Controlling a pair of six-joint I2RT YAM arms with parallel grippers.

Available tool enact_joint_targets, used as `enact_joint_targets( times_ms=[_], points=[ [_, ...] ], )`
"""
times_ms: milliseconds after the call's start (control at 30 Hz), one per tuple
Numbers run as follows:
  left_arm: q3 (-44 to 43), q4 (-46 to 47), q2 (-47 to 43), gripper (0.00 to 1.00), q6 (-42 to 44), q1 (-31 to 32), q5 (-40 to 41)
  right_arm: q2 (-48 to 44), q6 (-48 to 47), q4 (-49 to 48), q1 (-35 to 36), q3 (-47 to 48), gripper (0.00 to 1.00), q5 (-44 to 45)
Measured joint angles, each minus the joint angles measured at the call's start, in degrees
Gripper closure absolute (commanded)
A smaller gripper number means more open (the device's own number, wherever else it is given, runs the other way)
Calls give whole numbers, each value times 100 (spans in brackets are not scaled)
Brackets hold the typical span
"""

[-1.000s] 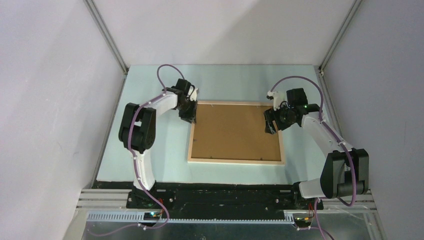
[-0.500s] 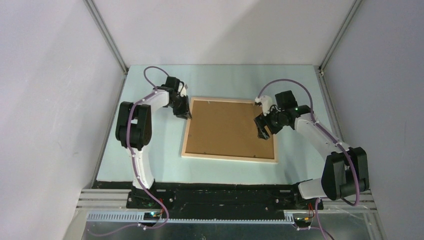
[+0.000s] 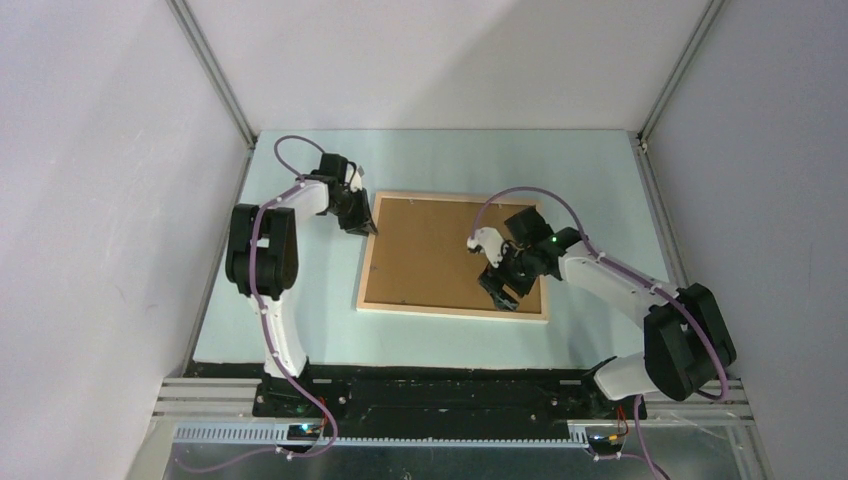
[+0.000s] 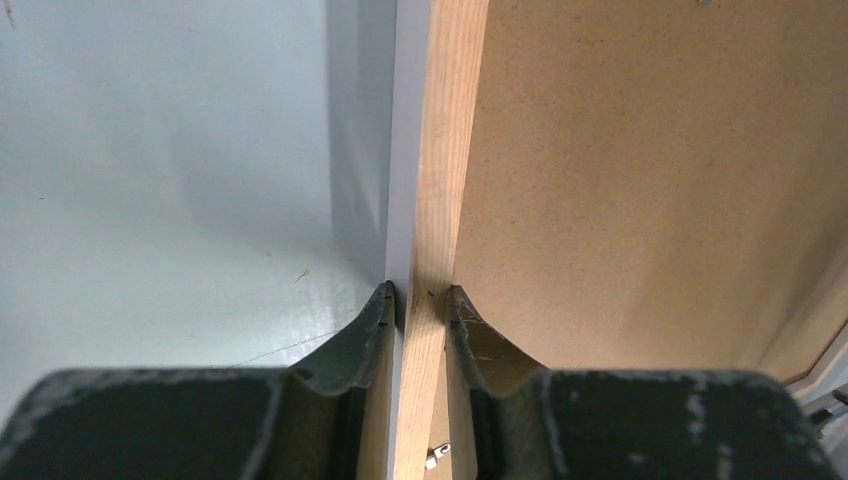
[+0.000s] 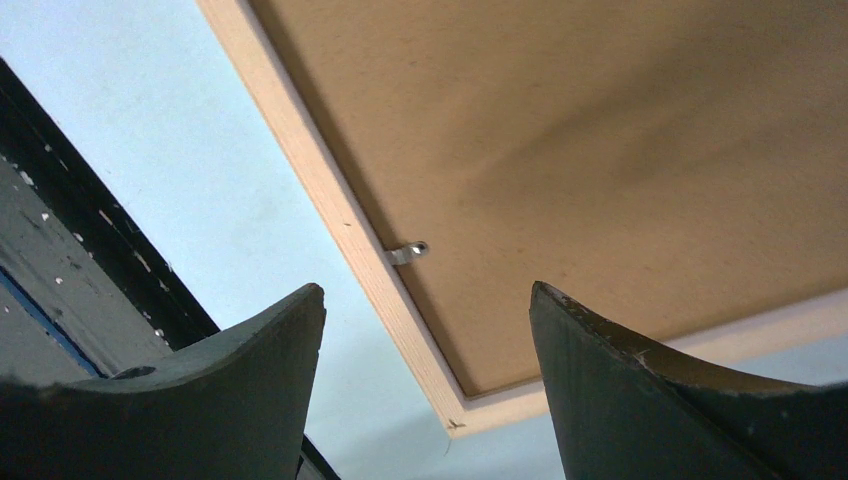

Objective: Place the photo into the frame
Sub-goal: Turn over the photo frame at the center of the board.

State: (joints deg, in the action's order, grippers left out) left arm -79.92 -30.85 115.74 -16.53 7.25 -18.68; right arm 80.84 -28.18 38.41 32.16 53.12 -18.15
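The frame (image 3: 450,312) lies back-up on the table, its pale wood rim around a brown backing board (image 3: 430,250). My left gripper (image 3: 366,229) is shut on the frame's left rail near the far left corner. In the left wrist view the fingers pinch the wood rail (image 4: 440,150) on both sides of the left gripper (image 4: 418,295). My right gripper (image 3: 498,290) hangs open over the board's near right part. In the right wrist view the right gripper (image 5: 428,292) holds nothing, with the frame's corner (image 5: 455,415) and a metal tab (image 5: 408,252) below. The photo is out of view.
The pale blue table (image 3: 300,310) ends in a black strip (image 3: 440,372) at the near edge. Grey walls and aluminium posts (image 3: 215,75) close in the sides and back. The right arm's links reach across the frame's right rail.
The frame has slid left and turned slightly with my left gripper on its rail. My right gripper left the right rail and moved left and nearer, over the backing board.
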Motion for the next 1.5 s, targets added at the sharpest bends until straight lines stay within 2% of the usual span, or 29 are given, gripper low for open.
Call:
enact_joint_targets(
  times_ms=[200,333,500,567,700,1067,1200,1333,1500],
  points=[
    [87,105,-39,74,2,-15,-46,256,-57,-66,575,-61,23,275],
    [166,168,-68,55,-9,-22,-7,387,-79,-111,872,-63,25,503],
    [225,210,-162,26,-35,-83,39,549,-105,-221,1102,-63,30,767],
    [254,208,-232,19,4,-94,114,590,-111,-258,1163,-63,32,848],
    [420,210,-422,15,94,-111,345,654,-133,-330,1296,-66,40,1021],
    [988,-39,-1187,14,568,-164,717,929,-155,-448,1687,-72,61,1384],
    [1001,-28,-1399,14,765,-164,704,940,-166,-490,1766,-74,77,1475],
    [1191,-22,-1700,14,1016,-164,638,935,-264,-470,1825,-76,100,1552],
    [1622,-44,-2323,14,1644,-122,490,894,-472,-455,1823,-72,100,1408]
  ],
)
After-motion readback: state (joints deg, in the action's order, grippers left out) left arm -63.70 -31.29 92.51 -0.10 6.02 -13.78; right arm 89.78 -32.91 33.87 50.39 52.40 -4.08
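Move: At the left fingertips, still shut on the photo frame's left rail, the rail's middle lies about 4 cm back and 1 cm left; its near-left corner is some 17 cm back and 3 cm left, its far-left corner 11 cm ahead and 1 cm right. The right hand, open, has the near rail's gripping spot about 3 cm back, 4 cm left and 5 cm below; a metal clip sits 2 cm back with no sideways offset, the near-right corner 4 cm back and 9 cm right. Sinking about 5 cm while moving left and a little back, the right hand comes down over the near rail, tilting and turning counter-clockwise some 15 degrees, and closes to pinch the rail. Meanwhile the left hand opens wide, lets go of the left rail and draws away left, then back and up, about 6 cm up and 6 cm back. ##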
